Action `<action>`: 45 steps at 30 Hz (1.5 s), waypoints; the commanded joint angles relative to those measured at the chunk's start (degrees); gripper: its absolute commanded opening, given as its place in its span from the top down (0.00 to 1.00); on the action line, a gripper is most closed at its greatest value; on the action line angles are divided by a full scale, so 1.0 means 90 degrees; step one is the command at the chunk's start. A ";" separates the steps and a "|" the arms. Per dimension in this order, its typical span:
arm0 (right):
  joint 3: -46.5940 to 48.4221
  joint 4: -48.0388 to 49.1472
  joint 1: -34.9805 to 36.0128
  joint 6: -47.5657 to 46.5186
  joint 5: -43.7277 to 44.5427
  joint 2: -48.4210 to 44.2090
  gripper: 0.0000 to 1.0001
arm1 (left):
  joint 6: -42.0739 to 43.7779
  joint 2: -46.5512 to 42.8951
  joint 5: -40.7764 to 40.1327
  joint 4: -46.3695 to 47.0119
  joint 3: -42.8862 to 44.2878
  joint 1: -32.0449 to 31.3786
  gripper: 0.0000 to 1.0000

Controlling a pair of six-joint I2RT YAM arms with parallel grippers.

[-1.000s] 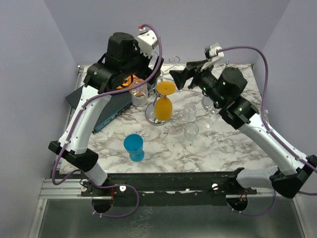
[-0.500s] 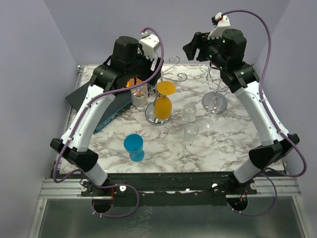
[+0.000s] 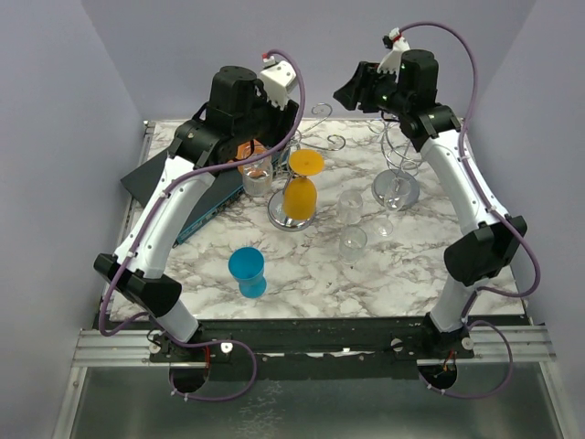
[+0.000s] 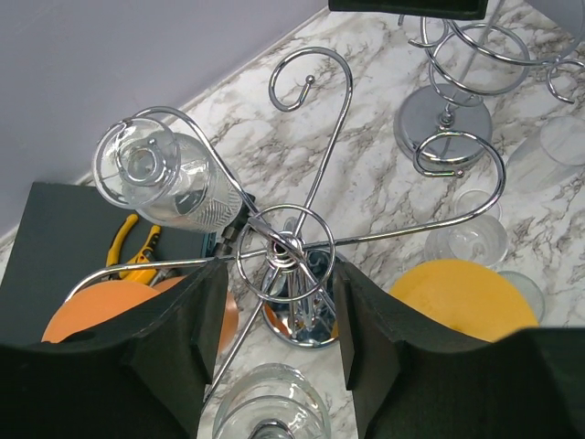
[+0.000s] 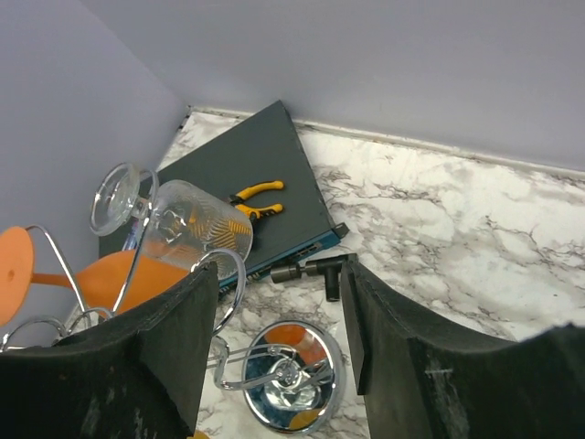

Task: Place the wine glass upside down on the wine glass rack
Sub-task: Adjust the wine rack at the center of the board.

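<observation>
A clear wine glass [image 4: 169,178] hangs foot-up on one arm of the chrome wine glass rack [image 4: 283,242]; it also shows in the right wrist view as a clear wine glass [image 5: 178,219]. My left gripper [image 4: 279,329] hovers open right above the rack's hub, gripping nothing. Low between its fingers a second clear glass [image 4: 270,412] shows. My right gripper [image 5: 283,338] is open and empty, held high at the back right [image 3: 351,94], looking down on the rack's base [image 5: 288,375]. Orange glasses [image 4: 462,297] hang on the rack too.
A second chrome rack [image 3: 396,187] stands at the right. Loose clear glasses [image 3: 353,243] sit in the middle, a blue cup [image 3: 247,272] nearer the front. A dark box [image 5: 247,183] with yellow pliers lies at the left, a small black tool [image 5: 315,268] beside it.
My right arm has lowered a little and swung to the back right. The left arm has barely shifted. Both grippers' jaws have narrowed.
</observation>
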 commanded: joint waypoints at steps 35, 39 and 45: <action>-0.1248 0.1613 -0.0095 0.1142 -0.1698 -0.0210 0.67 | 0.0246 -0.0062 0.0347 0.0565 -0.0632 -0.0026 0.78; -0.1460 0.1695 -0.0098 0.1182 -0.1748 -0.0373 0.70 | 0.0276 -0.0144 0.0373 0.0594 -0.0786 -0.0027 0.79; -0.1516 0.1711 -0.0101 0.1202 -0.1731 -0.0484 0.71 | 0.0371 -0.0181 0.0339 0.0641 -0.0934 -0.0027 0.89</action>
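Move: The ring on top of the wine rack's post lies some 4 cm below my left hand, 2 cm ahead and 1 cm to its right. From that hand the hanging clear wine glass is 7 cm ahead, 3 cm left, and the yellow wine glass 6 cm back, 5 cm right. My right hand's goal, the rack's far curl, is 5 cm to its left, 1 cm back and 3 cm lower; the side curl is about 8 cm back, 1 cm left. I lower my left hand about 3.5 cm onto the top of the rack's post, easing slightly right, and close its half-open fingers almost shut on the metal at the ring. Meanwhile I bring my right hand about 3 cm left and down to the far curl, swinging it some 10 degrees counter-clockwise with its left side rising, then draw back 2 cm while its fingers narrow around the curl's wire. ##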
